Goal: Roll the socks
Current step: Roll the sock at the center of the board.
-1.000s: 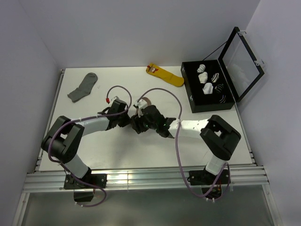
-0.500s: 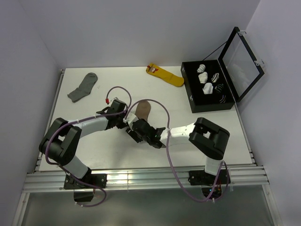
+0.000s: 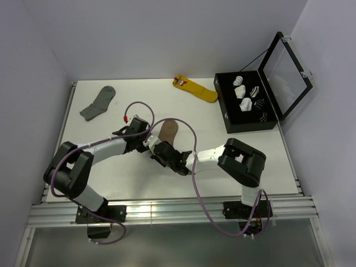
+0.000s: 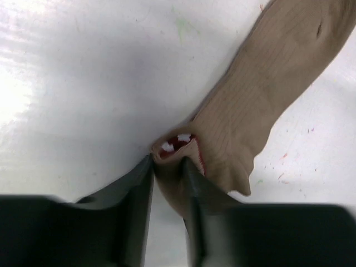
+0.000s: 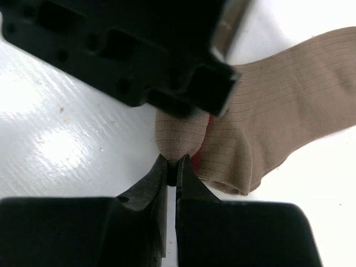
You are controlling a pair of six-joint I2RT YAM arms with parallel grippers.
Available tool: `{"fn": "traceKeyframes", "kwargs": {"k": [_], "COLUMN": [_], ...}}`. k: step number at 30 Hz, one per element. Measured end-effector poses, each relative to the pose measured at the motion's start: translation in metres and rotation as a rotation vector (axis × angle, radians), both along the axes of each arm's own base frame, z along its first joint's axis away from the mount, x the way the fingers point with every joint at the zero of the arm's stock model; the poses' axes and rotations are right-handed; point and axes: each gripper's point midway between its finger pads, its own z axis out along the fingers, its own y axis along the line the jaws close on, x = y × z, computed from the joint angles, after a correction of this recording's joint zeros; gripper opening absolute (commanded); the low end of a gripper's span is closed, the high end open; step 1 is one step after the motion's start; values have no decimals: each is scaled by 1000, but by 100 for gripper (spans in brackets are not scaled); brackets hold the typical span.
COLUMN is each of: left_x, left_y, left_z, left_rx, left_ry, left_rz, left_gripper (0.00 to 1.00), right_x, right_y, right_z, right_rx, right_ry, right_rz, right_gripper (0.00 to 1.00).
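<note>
The tan-brown sock (image 3: 167, 132) lies flat on the white table, toe pointing away from the arms. Its dark red and white cuff (image 4: 177, 143) is bunched at the near end. My left gripper (image 4: 168, 165) is partly open at the sock, with a fold of cuff fabric between its fingers. My right gripper (image 5: 172, 166) is shut on a tan fold of the same cuff end, right beneath the left gripper's black body (image 5: 128, 50). In the top view the left gripper (image 3: 147, 140) and the right gripper (image 3: 156, 151) meet at the sock's near end.
A plain grey sock (image 3: 98, 103) lies at the far left and a yellow sock (image 3: 196, 89) at the far middle. An open black box (image 3: 228, 114) holding several rolled socks stands at the right, lid (image 3: 286, 69) raised. Purple cables loop over both arms.
The sock stayed in place on the table. My right arm swung left, and its gripper closed on the cuff end.
</note>
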Motion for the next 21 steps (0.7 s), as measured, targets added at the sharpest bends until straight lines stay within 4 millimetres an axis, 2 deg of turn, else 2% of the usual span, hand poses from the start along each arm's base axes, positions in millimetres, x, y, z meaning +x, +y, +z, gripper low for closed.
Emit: {"fn": "traceKeyframes", "kwargs": {"k": [3,7,13,21], "left_x": [-6,-10,-19,-31], "left_y": [6,18,35,42], "left_z": [7,25,45,31], "left_rx": [5,-5,-60,-94], "left_ry": [-10,-67,-166,-170], "left_rz": [8,53,130,157], "left_gripper": [59,67,70,68], "right_x": [-2,-4,-5,-6], "right_y": [5,10,9,5], "right_z": [0,3,10,6], "right_rx": [39,144,297,523], "right_ry": [58,223,491,865], "right_rz": [19,55,89,113], "right_gripper": [0,0,0,0]}}
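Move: Between the two grippers lies the brown sock's rolled cuff: its middle is about 2 cm back and 1 cm right of the left hand point, and 2 cm ahead and 1 cm left of the right one, at fingertip height. The sock's flat foot lies some 9 cm ahead and 6 cm right of the right fingers, 2 cm lower. Farther out, the grey sock is roughly 21 cm ahead and 21 cm left of those fingers. Turning its wrist over by nearly 60 degrees, the right hand stays almost in place and keeps the cuff end pinched, its fingers swinging from forward-left to point left and still downward. Meanwhile the left, its fingers already parting, opens wide, leaves the cuff, rises over 4 cm while going back and left about 5 cm, then starts sinking again beside the roll. ##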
